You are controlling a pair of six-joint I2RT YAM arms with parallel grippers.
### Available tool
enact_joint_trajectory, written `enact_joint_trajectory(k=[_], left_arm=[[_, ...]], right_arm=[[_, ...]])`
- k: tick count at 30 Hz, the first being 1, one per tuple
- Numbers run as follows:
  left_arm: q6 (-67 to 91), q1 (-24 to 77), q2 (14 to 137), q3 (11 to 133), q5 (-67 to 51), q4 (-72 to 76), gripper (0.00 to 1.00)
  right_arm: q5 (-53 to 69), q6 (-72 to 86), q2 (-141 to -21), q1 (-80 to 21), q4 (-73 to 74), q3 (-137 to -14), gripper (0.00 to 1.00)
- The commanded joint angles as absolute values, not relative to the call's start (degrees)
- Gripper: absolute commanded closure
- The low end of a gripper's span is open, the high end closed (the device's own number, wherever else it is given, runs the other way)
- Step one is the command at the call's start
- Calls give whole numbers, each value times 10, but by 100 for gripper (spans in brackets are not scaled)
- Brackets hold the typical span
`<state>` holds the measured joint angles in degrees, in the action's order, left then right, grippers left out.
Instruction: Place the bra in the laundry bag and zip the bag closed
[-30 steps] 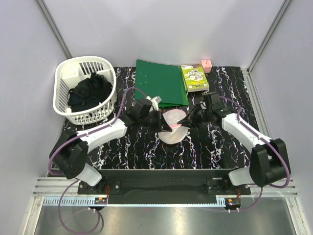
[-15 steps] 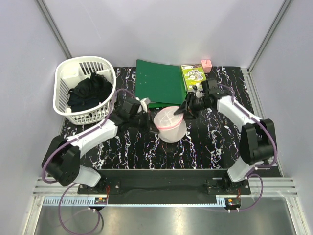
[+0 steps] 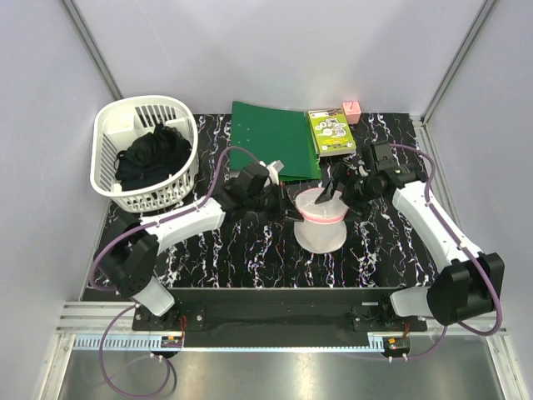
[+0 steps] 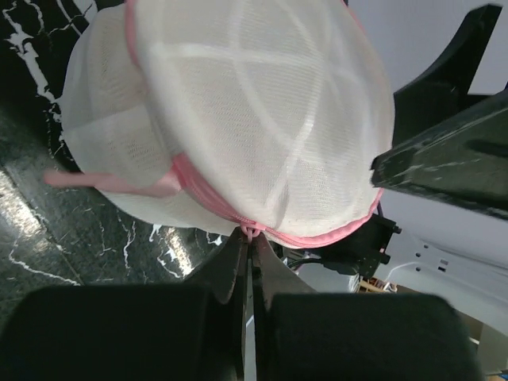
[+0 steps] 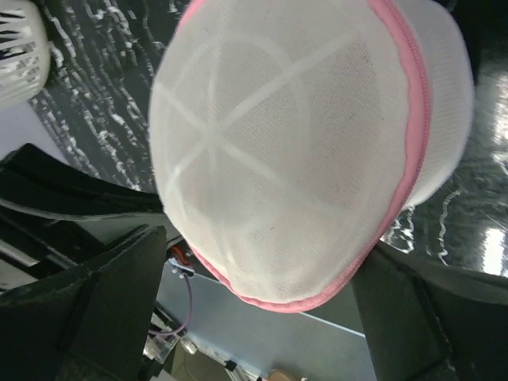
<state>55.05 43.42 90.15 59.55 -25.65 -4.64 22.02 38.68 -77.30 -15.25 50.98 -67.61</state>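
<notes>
The laundry bag (image 3: 321,225), a round white mesh pouch with pink zipper trim, stands on the black marbled table between both arms. My left gripper (image 3: 286,204) is at its left side. In the left wrist view the laundry bag (image 4: 238,119) fills the frame, and my left gripper (image 4: 252,238) is shut on the pink zipper pull (image 4: 251,231) at the rim. My right gripper (image 3: 335,194) is open at the bag's upper right. In the right wrist view its fingers (image 5: 119,294) stand wide on either side of the bag's dome (image 5: 294,151), touching nothing I can see. The bra is hidden.
A white slotted basket (image 3: 112,137) holding black clothes sits at the back left. A green folder (image 3: 275,137), a green printed box (image 3: 331,132) and a small pink object (image 3: 351,111) lie along the back edge. Grey walls enclose the table.
My right gripper has gone from shut to wide open and swung out to the right. The bag and my left gripper have shifted slightly right.
</notes>
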Motion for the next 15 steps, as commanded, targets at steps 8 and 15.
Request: enact_joint_trajectory(k=[8, 15], left_arm=[[541, 427, 812, 586, -192, -68, 100], [560, 401, 737, 534, -151, -76, 100]], right_arm=[[62, 258, -801, -144, 621, -784, 0], [289, 411, -790, -150, 572, -750, 0]])
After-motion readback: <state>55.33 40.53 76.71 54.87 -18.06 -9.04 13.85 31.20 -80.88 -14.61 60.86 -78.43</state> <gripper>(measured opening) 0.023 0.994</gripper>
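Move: The laundry bag hangs from the shut left gripper, pinched at its pink zip edge, its middle about 6 cm to that hand's right, level with it forward and some 4 cm below. The green folder's middle is roughly 19 cm ahead and 6 cm left of that hand, 14 cm lower; the yellow book is 20 cm ahead, 9 cm right. From the open right gripper, the bag lies about 4 cm left, 3 cm back, 8 cm down. Keep the left gripper shut on the bag's zip edge and, after holding nearly still, carry it about 5 cm left and nearly 4 cm up, swinging the fingers slightly counter-clockwise. Take the wide-open right gripper off to the right, away from the bag, some 5 cm, its fingers turning more steeply down; then ease it a couple of centimetres back left while it rises. ##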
